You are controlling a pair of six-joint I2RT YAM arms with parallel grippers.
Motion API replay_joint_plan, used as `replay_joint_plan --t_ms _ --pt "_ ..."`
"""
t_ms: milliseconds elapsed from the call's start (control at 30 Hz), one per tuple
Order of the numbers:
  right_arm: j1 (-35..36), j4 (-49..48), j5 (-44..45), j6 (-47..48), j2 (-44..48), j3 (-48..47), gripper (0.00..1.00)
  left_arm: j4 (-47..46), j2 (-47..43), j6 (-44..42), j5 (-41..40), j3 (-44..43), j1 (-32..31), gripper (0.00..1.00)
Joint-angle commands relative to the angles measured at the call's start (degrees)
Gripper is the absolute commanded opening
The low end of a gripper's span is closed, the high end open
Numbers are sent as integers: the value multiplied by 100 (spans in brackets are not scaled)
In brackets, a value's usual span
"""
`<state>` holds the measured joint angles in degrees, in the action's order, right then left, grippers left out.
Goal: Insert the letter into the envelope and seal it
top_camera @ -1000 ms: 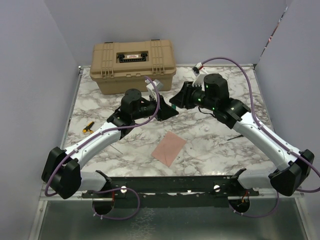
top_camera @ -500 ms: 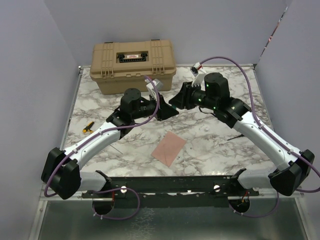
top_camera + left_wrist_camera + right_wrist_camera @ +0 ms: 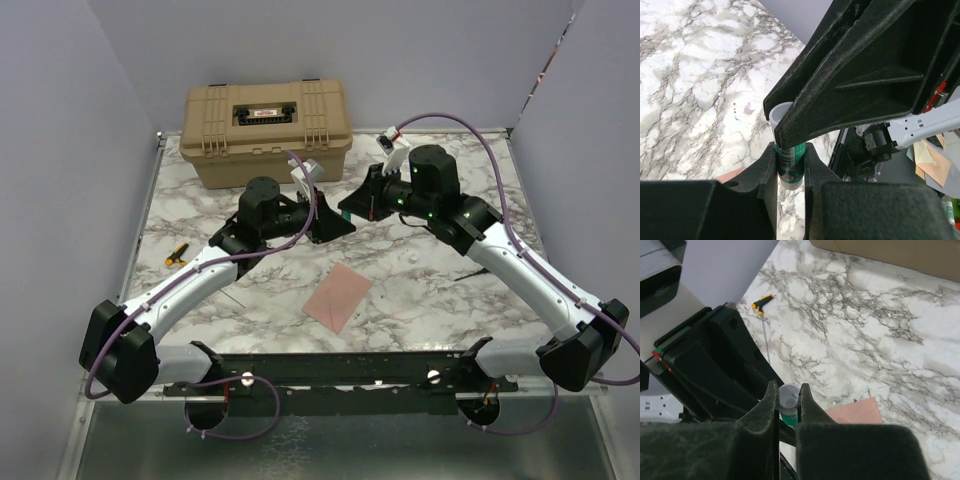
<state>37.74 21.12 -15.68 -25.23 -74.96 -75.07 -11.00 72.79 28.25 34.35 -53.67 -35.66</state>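
The pinkish-brown envelope (image 3: 338,297) lies flat on the marble table near the front middle; a corner of it shows in the right wrist view (image 3: 855,412). The letter is out of view. Above the table's middle, my two grippers meet tip to tip. My left gripper (image 3: 335,222) (image 3: 790,152) is shut on the green body of a glue stick (image 3: 791,172). My right gripper (image 3: 352,205) (image 3: 788,389) is shut on the stick's white cap (image 3: 789,396). In the top view the grippers hide most of the stick.
A tan hard case (image 3: 266,132) stands at the back left. A yellow-and-black tool (image 3: 176,255) lies near the left edge. A small white scrap (image 3: 408,256) rests right of centre. Pale grey walls close in the table on three sides.
My right gripper's jaws have closed onto the glue stick's cap. Both wrists have shifted slightly left. The left grip and the envelope are unchanged.
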Motion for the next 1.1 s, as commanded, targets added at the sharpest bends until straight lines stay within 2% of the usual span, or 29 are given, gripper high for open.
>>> replay_joint_plan --t_ms 0,100,200,300,433,533,633,733,767,867,1000,1067 --pt "75 -50 -1172 582 237 -2 0 -196 -251 -130 354 -97 -20 0" --pt "69 -23 -1887 1311 402 48 0 -201 -369 -335 848 -36 -17 0" --pt "73 -54 -3003 1827 515 89 0 -203 -574 -548 1436 9 -20 0" --pt "75 -127 -3978 2022 614 116 0 -208 -923 -809 1810 105 -22 0" --pt "76 -448 -4697 2136 824 338 0 -257 -1235 -1043 2218 210 -24 0" --pt "69 -643 -5049 2117 871 376 0 -287 -1280 -1045 2240 221 -20 0" --pt "76 -611 -4238 1819 824 251 2 -306 -1278 -996 1913 214 -20 0" --pt "75 -600 -2319 979 750 89 51 -258 -1241 -909 1279 224 -21 0" --pt "74 -531 -1684 731 701 28 59 -242 -1211 -883 969 225 -20 0" --pt "73 -188 -627 84 487 -151 64 -200 -1101 -701 261 210 -20 0" --pt "81 -686 -664 -562 416 178 65 -208 -1022 -653 -46 222 -21 0" --pt "83 -935 -457 -696 495 361 60 -213 -1013 -656 -51 237 -20 0"
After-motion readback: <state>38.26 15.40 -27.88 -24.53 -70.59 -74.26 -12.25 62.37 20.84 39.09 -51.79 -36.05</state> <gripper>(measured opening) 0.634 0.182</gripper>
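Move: The glue stick stands upright between my hands: my left fingers hold its green body, its middle about 1 cm above their grip. My right fingers are shut around its white upper end, with the stick's middle some 2 cm below them. From my left hand, the envelope lies about 5 cm back, 1 cm left and 27 cm down; a small white cap lies about 6 cm ahead and 17 cm to the right, also 27 cm down. I twist the glue stick between my hands: both swing back towards me about 10 cm and up some 6, my left turning clockwise some 25 degrees and my right counter-clockwise about 40. Then my right fingers open wide, ending their pinch on the white end, and both hands come forward again about 6–7 cm, unwinding, while my left keeps its grip. ##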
